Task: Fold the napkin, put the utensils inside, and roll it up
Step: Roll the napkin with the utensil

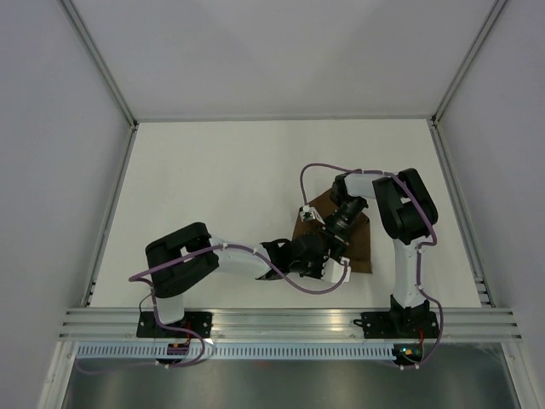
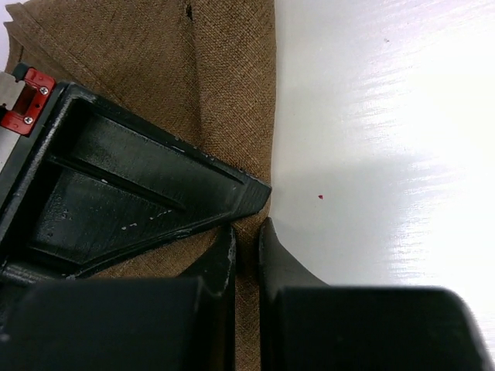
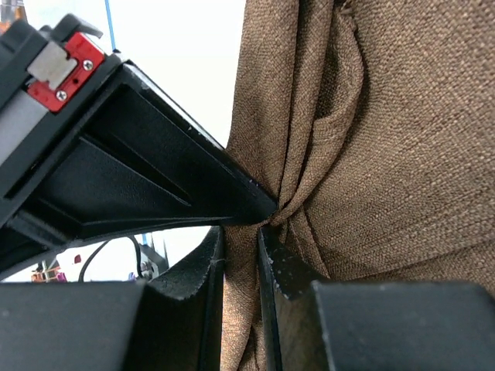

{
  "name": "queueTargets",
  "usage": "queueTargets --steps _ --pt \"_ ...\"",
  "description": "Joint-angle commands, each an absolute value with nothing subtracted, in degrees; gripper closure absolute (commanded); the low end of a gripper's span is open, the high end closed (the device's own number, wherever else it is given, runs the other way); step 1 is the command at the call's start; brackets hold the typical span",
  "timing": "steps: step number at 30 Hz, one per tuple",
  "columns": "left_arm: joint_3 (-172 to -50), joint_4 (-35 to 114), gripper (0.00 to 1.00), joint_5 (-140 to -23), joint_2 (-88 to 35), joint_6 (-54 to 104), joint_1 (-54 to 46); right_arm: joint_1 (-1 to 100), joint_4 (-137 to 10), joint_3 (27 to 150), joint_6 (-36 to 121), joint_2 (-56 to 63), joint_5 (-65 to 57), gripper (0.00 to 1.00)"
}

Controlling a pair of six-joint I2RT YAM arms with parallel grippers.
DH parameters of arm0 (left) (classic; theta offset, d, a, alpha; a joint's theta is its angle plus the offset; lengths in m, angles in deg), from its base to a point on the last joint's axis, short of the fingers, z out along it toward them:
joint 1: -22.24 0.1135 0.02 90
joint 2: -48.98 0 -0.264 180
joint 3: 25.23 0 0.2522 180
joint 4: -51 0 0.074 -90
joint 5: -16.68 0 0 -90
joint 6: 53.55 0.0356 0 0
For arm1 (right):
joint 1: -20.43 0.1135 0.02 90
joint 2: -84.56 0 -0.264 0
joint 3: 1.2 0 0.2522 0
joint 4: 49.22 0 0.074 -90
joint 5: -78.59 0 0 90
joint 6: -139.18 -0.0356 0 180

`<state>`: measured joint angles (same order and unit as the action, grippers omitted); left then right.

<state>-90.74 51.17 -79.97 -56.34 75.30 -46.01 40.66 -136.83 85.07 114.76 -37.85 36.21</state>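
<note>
The brown napkin (image 1: 359, 247) lies on the white table at the right of centre, partly hidden under both arms. My left gripper (image 1: 330, 256) is shut on the napkin's edge; in the left wrist view the cloth (image 2: 155, 69) runs between the nearly closed fingertips of that gripper (image 2: 247, 232), right at the border with bare table. My right gripper (image 1: 327, 232) is shut on a bunched fold of the napkin (image 3: 402, 139), and creases radiate from the pinch at its tips (image 3: 241, 232). The two grippers sit close together over the cloth. The utensils are out of view.
The white table (image 1: 221, 187) is ringed by pale enclosure walls with metal corner posts. An aluminium rail (image 1: 281, 319) carrying both arm bases runs along the near edge. A purple cable (image 1: 315, 170) loops above the right wrist. A tiny red speck (image 2: 321, 196) marks the table.
</note>
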Motion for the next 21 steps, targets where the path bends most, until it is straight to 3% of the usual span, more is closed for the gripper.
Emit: queueTargets --steps 1,4,10,21 --pt "-93.74 43.95 0.98 -84.74 -58.77 70.82 -45.96 41.08 -120.56 83.14 116.42 -37.43 26.56 0.78" --pt "-95.24 40.77 0.98 -84.39 -59.83 69.59 -45.87 40.82 -118.28 82.35 114.58 -34.8 26.3 0.64" --pt "-97.87 36.03 0.98 -84.48 -61.06 65.28 -44.29 38.62 -113.96 83.04 109.48 -27.86 25.86 0.46" --pt "-104.64 26.36 0.98 -91.33 -64.22 59.31 -39.12 29.41 -104.3 87.26 96.48 -22.75 24.36 0.42"
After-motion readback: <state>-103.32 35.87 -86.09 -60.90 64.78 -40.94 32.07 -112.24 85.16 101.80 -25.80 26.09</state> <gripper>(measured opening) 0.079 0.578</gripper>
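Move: Both hands start pinching the napkin's rolled near edge. The napkin's far point lies about 18 cm ahead of the right hand and 3 cm left, 1 cm down; from the left hand it is some 18 cm ahead and 1 cm left, 2 cm down. The roll's right end stands roughly 7 cm to the right of the right hand and 4 cm nearer the base. Right hand opens off the roll, sweeping 13 cm forward over the napkin; left keeps its pinch, easing 2 cm forward. ##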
